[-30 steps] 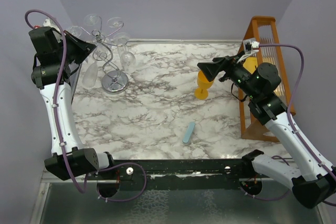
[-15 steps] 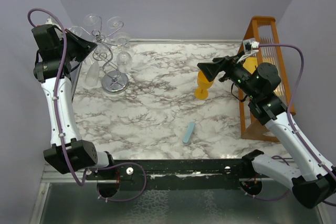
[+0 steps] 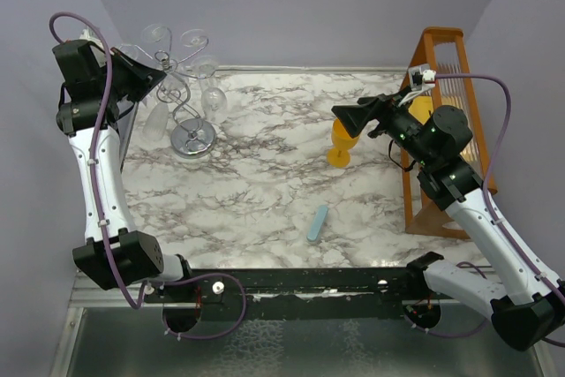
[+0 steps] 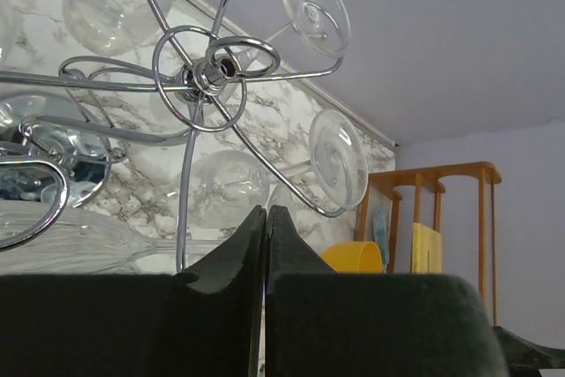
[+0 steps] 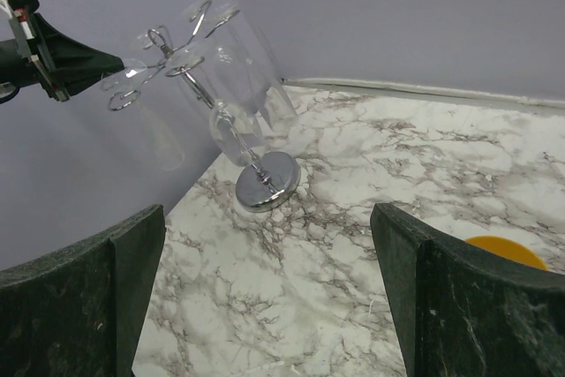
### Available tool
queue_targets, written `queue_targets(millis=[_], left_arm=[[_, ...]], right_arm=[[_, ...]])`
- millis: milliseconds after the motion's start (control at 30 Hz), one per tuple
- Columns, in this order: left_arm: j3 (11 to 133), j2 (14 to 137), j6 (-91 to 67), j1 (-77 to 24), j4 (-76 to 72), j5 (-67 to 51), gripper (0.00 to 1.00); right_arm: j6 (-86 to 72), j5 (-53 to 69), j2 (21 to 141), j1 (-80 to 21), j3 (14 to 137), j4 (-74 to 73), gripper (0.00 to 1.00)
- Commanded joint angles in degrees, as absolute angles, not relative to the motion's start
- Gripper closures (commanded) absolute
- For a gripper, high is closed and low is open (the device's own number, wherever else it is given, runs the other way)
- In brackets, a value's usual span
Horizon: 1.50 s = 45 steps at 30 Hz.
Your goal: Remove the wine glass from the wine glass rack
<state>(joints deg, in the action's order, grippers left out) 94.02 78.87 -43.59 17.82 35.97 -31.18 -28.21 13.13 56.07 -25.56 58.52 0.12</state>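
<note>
The silvery wire wine glass rack (image 3: 193, 137) stands at the table's back left, with several clear wine glasses (image 3: 151, 126) hanging upside down from its curled arms. My left gripper (image 3: 159, 74) is shut on a clear wine glass, its tips level with the rack's top and just left of it. In the left wrist view the shut fingertips (image 4: 265, 214) sit just below the rack's hub (image 4: 212, 71), close to one glass's foot (image 4: 338, 158) and its bowl (image 4: 225, 188). My right gripper (image 3: 351, 116) is open and empty, held above the table's middle right; its wrist view shows the rack's base (image 5: 267, 181) far off.
A yellow goblet (image 3: 341, 141) stands under my right gripper. A tall orange wooden slatted rack (image 3: 446, 103) stands at the right edge. A small light-blue stick (image 3: 318, 222) lies on the marble top near the front. The walls are close behind and left of the wire rack.
My left gripper has moved a little to the right. The right arm has not moved.
</note>
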Motion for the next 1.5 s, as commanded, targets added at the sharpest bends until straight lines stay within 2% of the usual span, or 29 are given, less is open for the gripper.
queue_targets(millis=[0,233,767,1067,1467], left_arm=[[95.5,79.8,-43.7,17.4,35.2,-35.3,1.00],[96.6,80.2,-43.9,17.1,35.9,-33.5,1.00],[96.4,80.9,-43.1,15.8,35.0,-38.0,1.00],[93.0,76.9,-43.4,15.4,34.7,-40.8,1.00],[83.7,66.6,-53.2,9.2,25.9,-45.3,1.00]], right_arm=[[-28.1,12.4,55.4,-26.0,59.7,0.5,0.00],[-28.3,12.7,55.8,-26.0,60.0,0.4,0.00],[-28.6,13.2,56.5,-26.0,60.2,0.4,0.00],[-29.4,13.9,56.9,-26.0,59.9,0.5,0.00],[-31.4,18.7,58.4,-26.0,59.6,2.3,0.00]])
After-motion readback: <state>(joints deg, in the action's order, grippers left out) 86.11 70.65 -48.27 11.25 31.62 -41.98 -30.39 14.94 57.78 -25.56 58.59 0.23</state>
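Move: The left hand already holds a clear wine glass by the foot end of its stem, bowl hanging down. The open right gripper, which it heads for, is some 40 cm to its right, 9 cm nearer the base and about level. The rack's hub is roughly 5 cm ahead, 2 cm right and 4 cm lower; the yellow glass stands 40 cm right, 2 cm back and 30 cm below. From the right hand, the clear glass's middle lies about 42 cm left, 7 cm ahead, 10 cm lower. Forward about 1 cm at first, the left hand then edges right and finally swings faster back and right with a slight rise, ending roughly 8 cm right and 5 cm back of its start, along the rack's near side towards the right gripper. It turns some 15 degrees clockwise; the shut fingers keep their pinch on the clear glass, drawing its stem away from the rack arm. ##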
